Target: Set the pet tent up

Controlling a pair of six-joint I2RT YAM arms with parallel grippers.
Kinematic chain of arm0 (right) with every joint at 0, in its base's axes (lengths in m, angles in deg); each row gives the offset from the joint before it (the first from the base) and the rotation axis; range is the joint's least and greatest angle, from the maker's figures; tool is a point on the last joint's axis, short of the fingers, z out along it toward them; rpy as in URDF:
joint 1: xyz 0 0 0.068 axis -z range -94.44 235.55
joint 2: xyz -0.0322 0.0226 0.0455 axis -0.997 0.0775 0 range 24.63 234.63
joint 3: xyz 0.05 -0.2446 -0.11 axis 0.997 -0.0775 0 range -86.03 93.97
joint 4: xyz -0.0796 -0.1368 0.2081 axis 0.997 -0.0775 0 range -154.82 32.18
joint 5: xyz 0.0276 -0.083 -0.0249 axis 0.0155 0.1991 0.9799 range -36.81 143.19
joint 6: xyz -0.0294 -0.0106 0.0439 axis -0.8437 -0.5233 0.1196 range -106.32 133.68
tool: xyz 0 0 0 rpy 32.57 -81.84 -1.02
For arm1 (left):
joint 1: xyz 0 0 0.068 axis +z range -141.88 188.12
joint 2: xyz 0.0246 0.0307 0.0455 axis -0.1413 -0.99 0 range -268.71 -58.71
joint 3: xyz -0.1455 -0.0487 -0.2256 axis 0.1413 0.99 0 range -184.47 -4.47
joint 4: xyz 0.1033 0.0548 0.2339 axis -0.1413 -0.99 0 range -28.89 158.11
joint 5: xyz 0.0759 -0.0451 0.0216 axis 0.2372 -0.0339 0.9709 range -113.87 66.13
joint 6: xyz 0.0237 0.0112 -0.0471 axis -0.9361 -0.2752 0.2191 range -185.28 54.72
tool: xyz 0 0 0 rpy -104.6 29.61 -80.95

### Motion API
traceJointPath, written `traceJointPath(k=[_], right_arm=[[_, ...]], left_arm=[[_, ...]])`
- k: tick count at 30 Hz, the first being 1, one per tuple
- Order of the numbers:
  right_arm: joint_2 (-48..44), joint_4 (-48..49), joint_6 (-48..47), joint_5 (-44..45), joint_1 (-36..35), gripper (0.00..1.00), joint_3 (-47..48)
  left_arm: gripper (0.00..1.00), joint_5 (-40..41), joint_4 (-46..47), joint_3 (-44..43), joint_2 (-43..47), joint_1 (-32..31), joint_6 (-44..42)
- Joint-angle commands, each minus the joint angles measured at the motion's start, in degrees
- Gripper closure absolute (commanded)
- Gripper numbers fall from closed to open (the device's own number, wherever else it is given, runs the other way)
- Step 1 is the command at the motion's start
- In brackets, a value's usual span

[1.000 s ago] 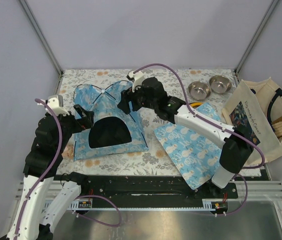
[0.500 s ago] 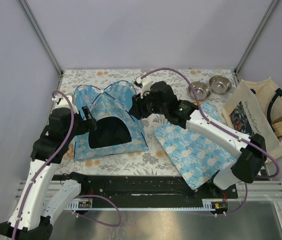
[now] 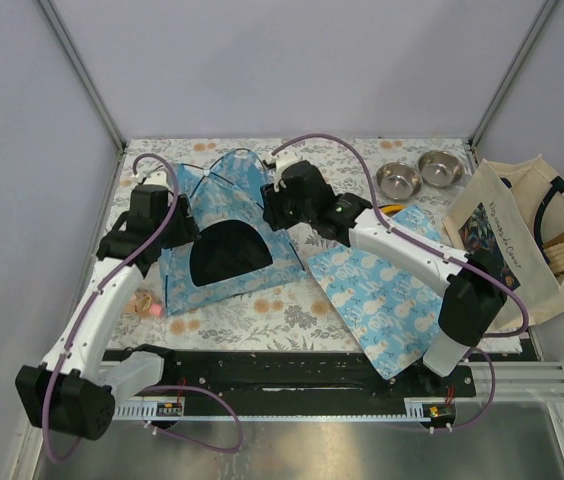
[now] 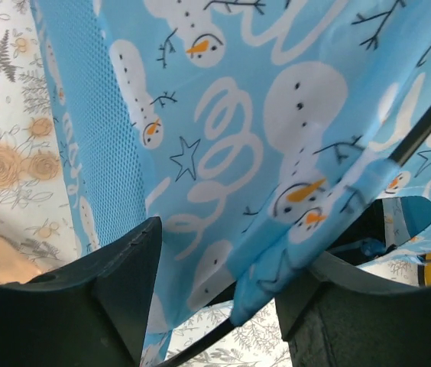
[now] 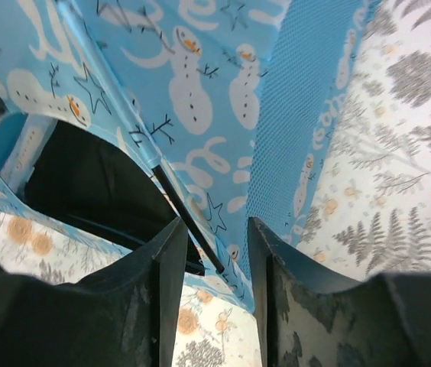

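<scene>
The pet tent (image 3: pixel 224 235), light blue with white snowmen and a dark arched doorway, stands on the floral cloth at centre left, thin black poles crossing over its top. My left gripper (image 3: pixel 178 226) is at its left side. In the left wrist view the gripper (image 4: pixel 227 260) is open, with a printed fabric fold (image 4: pixel 292 229) and a black pole (image 4: pixel 200 344) between the fingers. My right gripper (image 3: pixel 273 214) is at the tent's right side. In the right wrist view it (image 5: pixel 217 229) is open, narrowly, around a black pole (image 5: pixel 189 218) and the fabric edge.
A flat mat (image 3: pixel 387 290) of matching print lies right of the tent, under the right arm. Two steel bowls (image 3: pixel 399 180) (image 3: pixel 440 168) sit at the back right, a cream tote bag (image 3: pixel 522 240) at the far right. A small pink object (image 3: pixel 146 304) lies by the tent's front left corner.
My left gripper has come down at the tent's left side. The tent has shifted a little to the right. Both grippers' jaws have narrowed.
</scene>
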State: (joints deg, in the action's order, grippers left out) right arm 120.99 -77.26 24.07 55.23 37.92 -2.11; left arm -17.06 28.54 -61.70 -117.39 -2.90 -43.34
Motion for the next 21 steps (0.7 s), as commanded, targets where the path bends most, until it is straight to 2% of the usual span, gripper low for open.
traceJointPath(k=[1,4,6,8,13,16,19,21], right_arm=[[-1.2,-0.9,1.7,4.8,1.9,0.47,6.2],[-3.6,-4.0,1.0,2.5,2.0,0.25,6.6],[-6.0,-8.0,1.8,2.0,2.4,0.12,7.0],[-9.2,-12.5,4.5,2.9,3.8,0.07,6.3],[-17.9,-19.1,13.6,13.4,7.9,0.04,-3.1],[-19.6,-21.8,19.7,19.7,11.1,0.04,-9.5],[-19.3,-23.4,23.5,20.0,15.5,0.04,-14.3],[-19.0,-23.4,24.2,21.1,16.7,0.04,-17.3]], left_arm=[[0.38,-1.9,8.6,-5.9,-4.2,1.4,-0.5],[0.28,-2.2,9.7,-7.9,-5.0,2.4,-2.7],[0.16,-2.2,8.9,-9.2,-4.3,2.6,-4.5],[0.02,-1.0,8.2,-9.7,-1.8,2.5,-4.6],[0.01,4.0,7.8,-9.1,7.2,2.5,-4.8],[0.01,6.0,6.0,-11.2,10.0,2.6,-3.8],[0.01,-0.7,4.8,-13.1,11.2,2.5,-2.9],[0.01,-11.6,4.8,-13.7,11.7,2.6,-3.9]])
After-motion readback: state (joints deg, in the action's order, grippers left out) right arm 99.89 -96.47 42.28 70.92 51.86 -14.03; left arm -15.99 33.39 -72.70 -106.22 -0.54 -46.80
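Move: The left hand is at the tent's front-left pole, which runs practically through its finger gap; the pole crossing is about 9 cm ahead, 3 cm right and 9 cm higher, and the black doorway some 8 cm right, 1 cm back and 5 cm lower. The right hand is likewise at the front-right pole; from it the crossing lies roughly 4 cm ahead, 15 cm left and 9 cm up, and the snowman mat some 30 cm right, 12 cm back and 14 cm below. Both hands first ease forward along the tent's sides, the left by about 4 cm and the right by about 2 cm, while their half-open fingers spread wide and come free of the front poles. The left then draws back as far and lifts some 15 cm, its fingers tipping up nearly 30 degrees, while the right backs off a little and sweeps about 19 cm right, away from the tent towards the mat, rising first and sinking again as it swings clockwise by some 35 degrees. ##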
